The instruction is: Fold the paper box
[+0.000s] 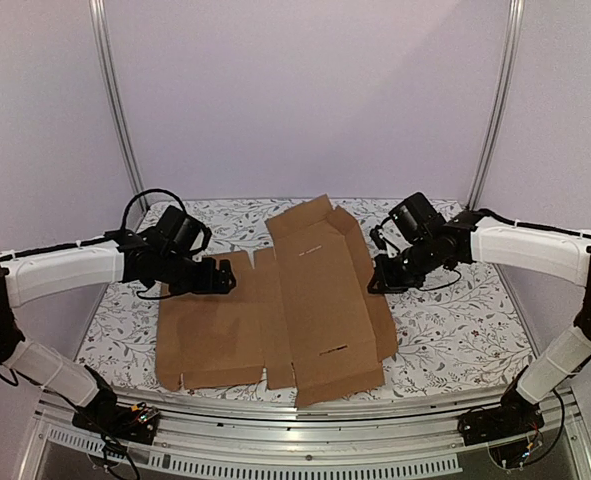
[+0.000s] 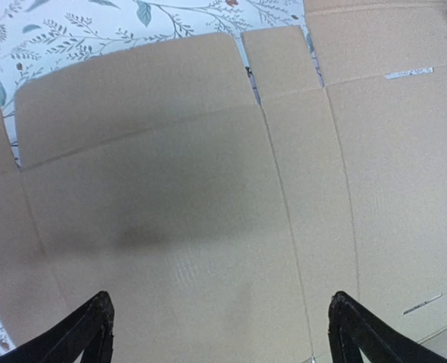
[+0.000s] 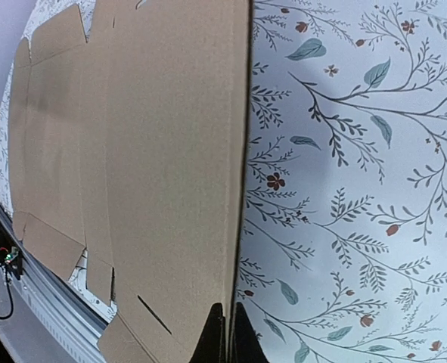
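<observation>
The paper box (image 1: 315, 300) lies unfolded as a brown cardboard sheet with creases, flaps and slits in the middle of the table. My left gripper (image 1: 227, 277) hovers over the sheet's left panel (image 2: 208, 189). It (image 2: 219, 333) is open, its black fingertips (image 2: 87, 333) wide apart with only cardboard below them. My right gripper (image 1: 375, 282) is at the sheet's right side. In the right wrist view it (image 3: 228, 333) is shut on the thin right edge of the paper box (image 3: 155, 151), and that edge runs straight away from the jaws.
The table has a floral-print cover (image 1: 455, 330). A metal rail (image 1: 305, 425) runs along the near edge, with cables beside it (image 3: 0, 257). Two upright posts (image 1: 115, 100) stand at the back corners against plain walls.
</observation>
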Robot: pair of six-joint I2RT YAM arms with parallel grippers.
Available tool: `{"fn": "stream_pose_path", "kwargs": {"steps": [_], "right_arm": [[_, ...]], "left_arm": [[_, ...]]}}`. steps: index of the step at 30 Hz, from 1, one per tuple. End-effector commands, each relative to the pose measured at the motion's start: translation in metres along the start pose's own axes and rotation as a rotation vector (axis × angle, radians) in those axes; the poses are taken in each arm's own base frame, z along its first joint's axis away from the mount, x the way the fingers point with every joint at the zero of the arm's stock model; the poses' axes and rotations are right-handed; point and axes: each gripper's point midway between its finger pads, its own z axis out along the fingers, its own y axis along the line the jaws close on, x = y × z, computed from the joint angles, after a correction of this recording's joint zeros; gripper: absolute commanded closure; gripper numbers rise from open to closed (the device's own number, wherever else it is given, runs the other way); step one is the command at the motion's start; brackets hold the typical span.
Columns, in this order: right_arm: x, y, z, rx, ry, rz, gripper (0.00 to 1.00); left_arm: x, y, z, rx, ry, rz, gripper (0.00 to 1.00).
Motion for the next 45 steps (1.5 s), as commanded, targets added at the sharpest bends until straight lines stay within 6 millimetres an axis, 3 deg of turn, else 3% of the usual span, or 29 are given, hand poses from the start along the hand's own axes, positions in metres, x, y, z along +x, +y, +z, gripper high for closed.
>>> {"fn": "stream_pose_path", "kwargs": {"steps": [1,10,25,34,41,45], "right_arm": [[0.003,-0.031,-0.010,0.217,0.127,-0.159,1.00],[-0.054,-0.061,-0.033,0.551,0.120,-0.384,1.00],[-0.115,-0.041,-0.026,0.671,0.099,-0.900,1.00],[-0.129,-0.025,-0.013,0.648,0.128,-1.143,1.00],[-0.132,-0.007,-0.007,0.639,0.121,-1.278,1.00],[-0.133,0.005,-0.009,0.656,0.107,-1.332,1.00]], "left_arm": [[0.000,0.004,-0.018,-0.014,-0.015,0.009,0.03],[0.009,0.012,-0.028,-0.013,-0.031,-0.002,0.03],[0.014,0.012,-0.042,0.024,-0.060,-0.027,0.03],[0.006,-0.004,-0.052,0.112,-0.081,-0.038,0.03],[-0.021,-0.038,-0.076,0.262,-0.138,-0.029,0.03],[-0.035,-0.049,-0.085,0.296,-0.167,-0.020,0.04]]}}
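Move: My shut right hand already holds the raised outer side edge of the paper box; the bare table it swings towards lies about 16 cm ahead and 12 below. The box body's middle is some 9 cm left and 6 below, level ahead; the lid panel 30 cm left, 1 back, 11 below. From my left hand that bare table is 14 cm ahead, 27 right and 10 below. Keeping the side edge pinched, I carry it about 11 cm forward and 5 cm up with my right hand, bowing some 4 cm right before coming back left, while rolling the wrist about 80 degrees counter-clockwise until the fingers point forward and down. My open left hand rises over 6 cm clear of the lid panel, easing back about 3 cm. ##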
